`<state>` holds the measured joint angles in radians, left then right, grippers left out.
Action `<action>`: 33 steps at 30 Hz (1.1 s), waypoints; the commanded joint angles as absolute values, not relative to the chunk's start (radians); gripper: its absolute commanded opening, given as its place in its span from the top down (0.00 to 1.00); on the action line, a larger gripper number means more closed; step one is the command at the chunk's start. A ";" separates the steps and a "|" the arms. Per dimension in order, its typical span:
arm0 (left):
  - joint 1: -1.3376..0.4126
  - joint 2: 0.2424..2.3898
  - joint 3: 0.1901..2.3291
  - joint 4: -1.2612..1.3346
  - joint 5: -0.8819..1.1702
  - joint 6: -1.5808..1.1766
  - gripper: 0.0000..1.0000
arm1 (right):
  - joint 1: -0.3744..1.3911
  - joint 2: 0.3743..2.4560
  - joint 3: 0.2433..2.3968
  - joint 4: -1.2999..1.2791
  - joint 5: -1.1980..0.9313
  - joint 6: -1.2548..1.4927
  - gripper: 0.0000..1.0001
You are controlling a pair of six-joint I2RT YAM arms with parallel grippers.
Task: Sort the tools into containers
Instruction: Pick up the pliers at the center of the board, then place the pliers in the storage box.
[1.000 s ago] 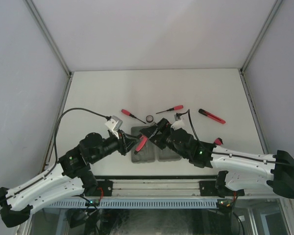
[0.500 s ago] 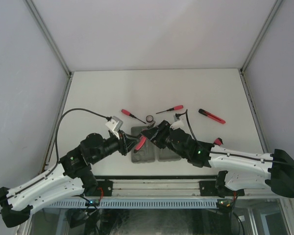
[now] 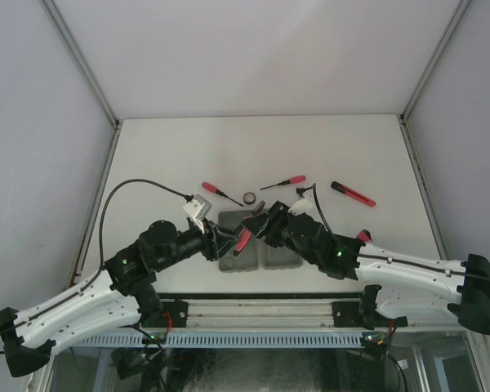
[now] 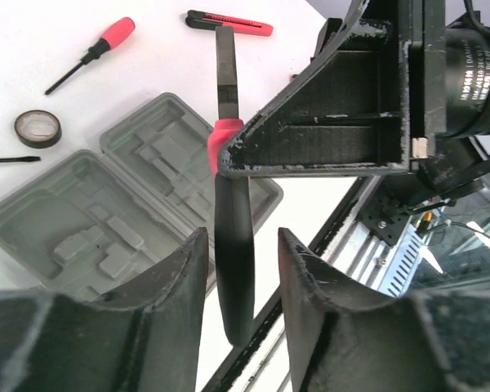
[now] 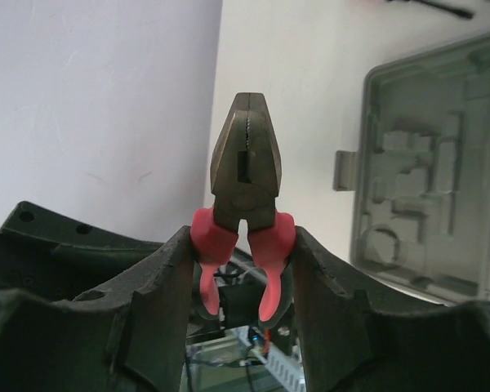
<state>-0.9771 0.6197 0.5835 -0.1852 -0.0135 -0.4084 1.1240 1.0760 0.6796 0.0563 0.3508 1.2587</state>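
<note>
Red-handled pliers (image 3: pixel 243 238) hang in the air above the open grey case (image 3: pixel 279 257), between my two grippers. My right gripper (image 5: pixel 241 237) is shut on the pliers (image 5: pixel 245 171), with both fingers pressing the red handles and the steel nose pointing away. My left gripper (image 4: pixel 241 245) is open. Its fingers stand either side of one handle of the pliers (image 4: pixel 233 245), with a gap on each side. The case (image 4: pixel 82 204) lies below with its moulded recesses bare. In the top view my left gripper (image 3: pixel 220 241) and right gripper (image 3: pixel 257 224) meet over the case.
Behind the case lie a red-handled screwdriver (image 3: pixel 215 190), a black ring (image 3: pixel 250 197), a second screwdriver (image 3: pixel 286 182) and a slim red-black stick tool (image 3: pixel 353 193). The table's near edge and metal rail (image 3: pixel 261 309) run just below the case.
The right gripper has closed on the pliers' red handles. The left gripper's jaws have then widened off the handle. The pliers stay above the case.
</note>
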 commanded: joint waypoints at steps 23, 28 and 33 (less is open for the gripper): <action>-0.854 0.702 0.636 -0.316 -0.038 -0.525 0.46 | 1.039 1.084 0.804 -0.376 0.457 0.789 1.00; -0.730 0.754 0.638 -0.322 0.054 -0.549 0.43 | 1.020 1.090 0.832 -0.483 0.493 0.810 1.00; -0.685 0.774 0.689 -0.429 -0.021 -0.538 0.38 | 0.974 1.136 0.870 -0.564 0.414 0.777 1.00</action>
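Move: The right hand still grips the pliers; the right tray of the open case lies about 10 cm to its right, 3 cm ahead and some 19 cm below. On the same level, the left tray is about 3 cm left and 3 cm ahead of that hand, the tape roll 15 cm straight ahead. From the left hand, the right tray is roughly 14 cm right, 4 cm ahead and 20 cm down. Rolling, right hand carries the pliers 10 cm right, 8 down, over the right tray; left opens, sinks away. ##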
